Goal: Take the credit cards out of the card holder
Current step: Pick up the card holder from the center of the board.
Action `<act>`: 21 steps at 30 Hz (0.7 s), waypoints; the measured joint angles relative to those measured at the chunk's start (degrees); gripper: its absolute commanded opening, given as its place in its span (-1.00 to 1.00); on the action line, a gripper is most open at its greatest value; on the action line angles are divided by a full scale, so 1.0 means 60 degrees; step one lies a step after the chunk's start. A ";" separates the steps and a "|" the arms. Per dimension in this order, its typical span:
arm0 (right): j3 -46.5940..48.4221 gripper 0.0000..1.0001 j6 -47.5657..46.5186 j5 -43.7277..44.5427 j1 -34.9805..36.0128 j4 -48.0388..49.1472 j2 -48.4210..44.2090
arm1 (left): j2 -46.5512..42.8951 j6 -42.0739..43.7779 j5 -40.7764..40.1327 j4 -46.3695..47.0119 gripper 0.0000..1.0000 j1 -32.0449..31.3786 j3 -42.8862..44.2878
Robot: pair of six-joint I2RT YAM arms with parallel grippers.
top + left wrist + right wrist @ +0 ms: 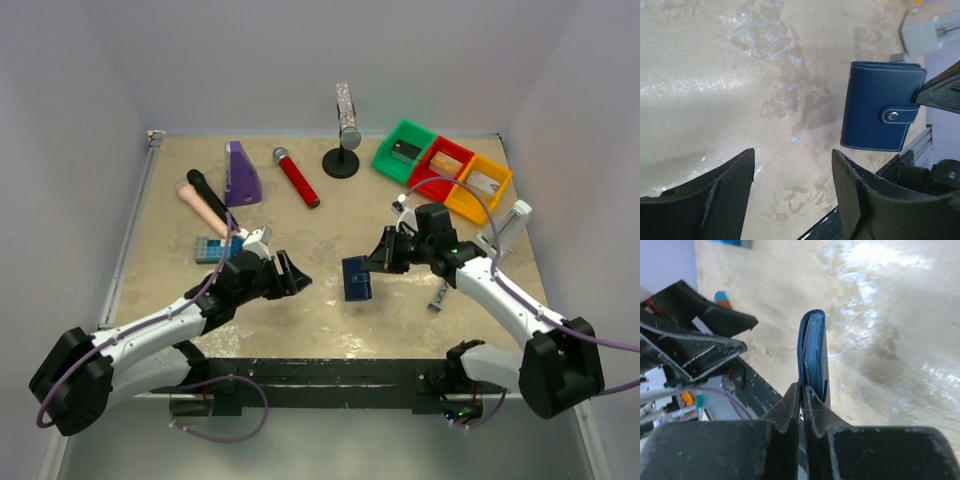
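Note:
The card holder (357,278) is a dark navy wallet held off the table near the middle. It is folded shut in the left wrist view (880,105), its tab snapped down over a silver stud. My right gripper (384,260) is shut on one thin edge of it (802,387), and from there the card holder (812,355) shows edge-on with pale blue layers inside. The credit cards are hidden inside it. My left gripper (296,274) stands open to the left, apart from the holder, with only bare table between its fingers (792,155).
A studded blue toy-brick block (212,249) lies behind the left arm. Further back are a black and a pink handle (205,200), a purple piece (241,173), a red microphone (297,177) and a black stand (343,150). Green, red and yellow bins (440,165) sit back right, with a grey-white device (505,228) nearby.

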 measured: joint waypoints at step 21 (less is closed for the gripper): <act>-0.0452 -1.00 0.1756 -0.2940 0.1377 0.1982 -0.1883 | -0.3570 0.0025 0.2896 0.3982 0.82 0.0011 -0.2029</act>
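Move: The card holder, already pinched in the right gripper, hangs about 13 cm to the left gripper's right, 1 cm nearer the bases and roughly level. From the left gripper, the blue block lies some 22 cm left and 9 cm ahead, the red microphone about 29 cm straight ahead, both 8 cm lower. From the right gripper, the left gripper is about 16 cm left and 2 cm back; the grey bracket is 19 cm right, 2 cm back. Bring both grippers up and back towards each other: lift the left one about 11 cm, open its fingers wider and swing them up to nearly level, aimed right at the card holder's free edge. Keep the right grip and carry the card holder some 9 cm up, 8 cm back and a little left, turning it counter-clockwise and levelling the fingers. ##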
